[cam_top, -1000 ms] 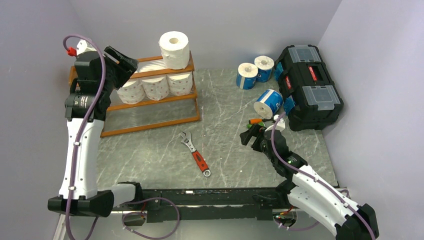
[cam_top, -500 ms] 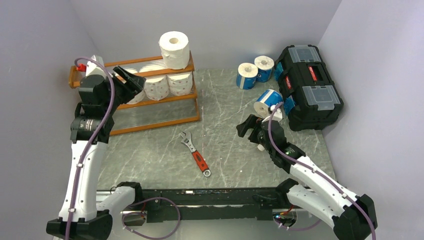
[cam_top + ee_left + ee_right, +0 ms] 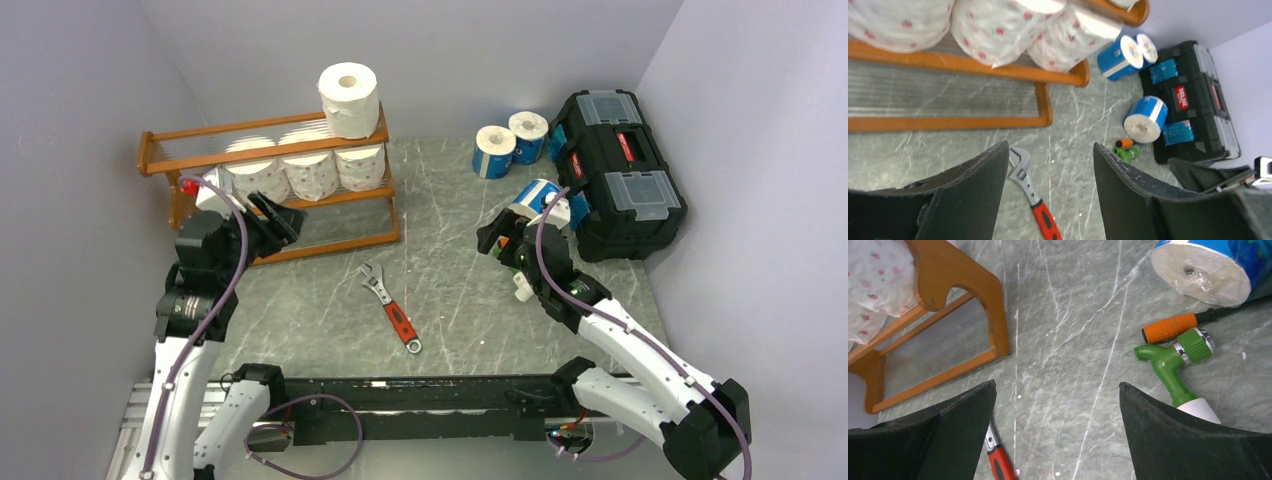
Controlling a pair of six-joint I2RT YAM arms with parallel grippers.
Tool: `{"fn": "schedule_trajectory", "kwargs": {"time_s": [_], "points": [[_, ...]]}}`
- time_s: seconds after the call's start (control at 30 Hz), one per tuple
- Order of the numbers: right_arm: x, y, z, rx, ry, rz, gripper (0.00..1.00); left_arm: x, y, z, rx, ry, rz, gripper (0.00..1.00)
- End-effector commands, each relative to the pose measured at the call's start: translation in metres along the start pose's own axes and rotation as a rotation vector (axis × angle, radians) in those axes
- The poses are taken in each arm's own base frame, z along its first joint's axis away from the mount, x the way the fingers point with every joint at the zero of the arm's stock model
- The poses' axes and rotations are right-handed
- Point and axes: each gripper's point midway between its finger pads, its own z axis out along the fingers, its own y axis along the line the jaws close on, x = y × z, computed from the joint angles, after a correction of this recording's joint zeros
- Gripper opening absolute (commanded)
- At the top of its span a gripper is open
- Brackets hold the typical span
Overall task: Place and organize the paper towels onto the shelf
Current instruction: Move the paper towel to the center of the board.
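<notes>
The wooden shelf (image 3: 330, 243) stands at the back left. One white paper towel roll (image 3: 349, 98) sits on its top tier, and three red-printed rolls (image 3: 312, 172) lie along the middle tier. Two blue-wrapped rolls (image 3: 495, 150) stand at the back, and another blue roll (image 3: 535, 205) lies against the toolbox. My left gripper (image 3: 285, 215) hangs open and empty in front of the shelf's lower left. In the left wrist view the wrench shows between the left gripper's fingers. My right gripper (image 3: 495, 238) is open and empty, just left of the lying blue roll (image 3: 1205, 270).
A black toolbox (image 3: 620, 170) with red latches fills the back right. A red-handled wrench (image 3: 392, 308) lies mid-table. A green nozzle (image 3: 1175, 357) and an orange-handled tool (image 3: 1168, 327) lie in front of the lying blue roll. Walls close in on three sides.
My left arm has dropped from the shelf's top left corner down to its front. My right gripper has moved up the table toward the lying blue roll. Both stay open.
</notes>
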Motion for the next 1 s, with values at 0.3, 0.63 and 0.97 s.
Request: {"fn": "schedule_trajectory", "kwargs": {"time_s": [0.3,0.63,0.97], "points": [[-0.04,-0.04,0.025,0.338,-0.098,0.07,0.93,0.088,0.034,-0.001,0.022,0.176,-0.008,0.66],[-0.073,-0.082,0.058,0.425,-0.21,0.329,0.93,0.138,0.042,0.001,0.068,0.292,-0.031,0.65],[-0.1,-0.119,0.097,0.647,-0.184,0.167,0.95,0.153,0.04,0.0,0.092,0.329,-0.022,0.65]]}}
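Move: Beyond the right hand and to its right, the blue paper towel roll lying on its side is about 19 cm ahead, 14 cm to the right and 14 cm below. The orange handle lies roughly 12 cm ahead and 7 cm right, the green pipe some 7 cm ahead and 7 cm right, both about 18 cm down; the black toolbox is about 27 cm ahead, 33 cm right and 9 cm below. From the left hand the same roll is some 22 cm ahead, 49 cm right and 27 cm below. Swinging forward and to the right in equal parts, some 11 cm each, the right hand heads for the lying roll, turning about 35 degrees clockwise and tipping slightly down; its wide-open fingers end short of the roll, untouched. Meanwhile the left hand, open and empty, sinks about 15 cm, drawing a little back and right, away from the shelf. ##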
